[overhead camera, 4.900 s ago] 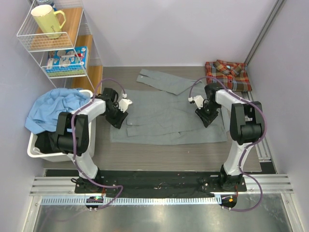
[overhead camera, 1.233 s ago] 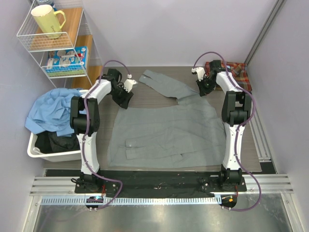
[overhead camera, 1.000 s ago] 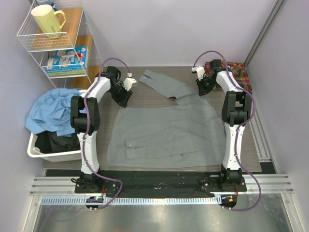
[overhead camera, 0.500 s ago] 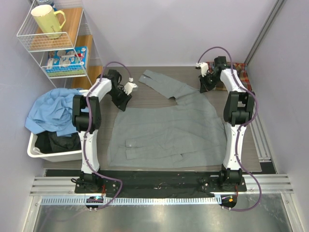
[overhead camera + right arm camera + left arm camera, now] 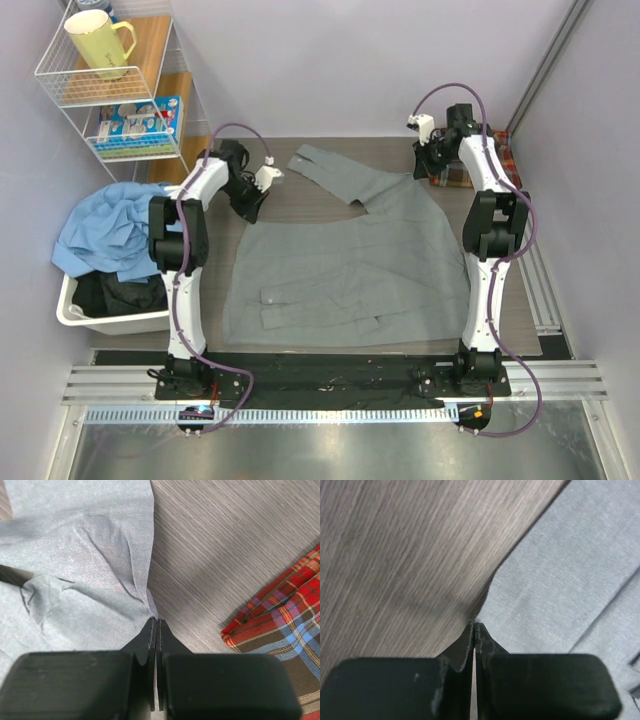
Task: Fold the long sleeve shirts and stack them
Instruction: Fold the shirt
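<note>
The plain grey shirt [image 5: 345, 270] lies spread flat across the table, one sleeve [image 5: 330, 165] angled toward the back. My left gripper [image 5: 250, 207] sits at its far left corner. In the left wrist view the jaws [image 5: 474, 625] are shut, and the corner of grey cloth [image 5: 560, 580] runs into their tips. My right gripper [image 5: 430, 178] is shut on the far right corner. In the right wrist view, creases in the cloth [image 5: 75, 580] converge on the closed tips [image 5: 156, 620]. The plaid shirt [image 5: 503, 150] [image 5: 280, 625] lies folded at the back right, partly hidden by the right arm.
A wire shelf [image 5: 110, 90] holding a yellow mug [image 5: 98, 42] stands at the back left. Below it a white bin [image 5: 75, 300] holds blue cloth [image 5: 115, 230]. A metal rail [image 5: 540, 280] runs along the right wall. Walls close the back and both sides.
The right gripper has moved toward the back wall, drawing the shirt's right corner out with it. The left jaws have closed at the left corner.
</note>
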{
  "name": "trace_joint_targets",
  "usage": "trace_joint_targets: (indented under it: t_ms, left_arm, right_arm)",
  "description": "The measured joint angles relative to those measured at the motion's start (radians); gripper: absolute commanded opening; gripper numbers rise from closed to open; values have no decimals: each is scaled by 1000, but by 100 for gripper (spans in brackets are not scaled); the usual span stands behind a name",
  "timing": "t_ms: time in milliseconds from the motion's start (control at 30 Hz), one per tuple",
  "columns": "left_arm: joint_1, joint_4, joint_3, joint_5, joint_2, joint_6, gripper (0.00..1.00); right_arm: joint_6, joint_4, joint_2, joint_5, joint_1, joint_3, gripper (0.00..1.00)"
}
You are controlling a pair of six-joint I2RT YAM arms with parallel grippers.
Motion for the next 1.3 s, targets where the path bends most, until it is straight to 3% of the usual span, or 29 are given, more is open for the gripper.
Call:
trace_joint_targets:
  t_ms: [300, 933, 1300]
  left_arm:
    - [17, -32, -47, 65, -99, 56, 0]
    - [19, -87, -441, 112, -490, 338, 0]
    - [20, -113, -582, 145, -681, 425, 0]
  right_arm:
    - [15, -10, -66, -26, -20, -81, 1]
    - [-4, -63, -528, -63, -39, -535, 1]
    - [-51, -103, -764, -67, -59, -723, 1]
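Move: The left gripper's shut fingers hold the shirt's far-left corner; the near-left corner lies about 31 cm back and 5 cm left of it, a buttoned cuff 20 cm back and 4 cm right. The right gripper holds the far edge's other end, with the near-right corner some 39 cm back and 11 cm right. From the right gripper, the loose sleeve lies 24 cm left and 4 cm ahead, the plaid shirt 18 cm right and 10 cm ahead. Keep both grippers shut on the shirt's far edge and bring it back towards the near edge. Raise the left one off the table first, then draw it back about 15 cm, turning it some 20 degrees clockwise; pull the right one back about 19 cm beside it, climbing as it goes, its wrist nearly steady. Both end about 9 cm higher. ##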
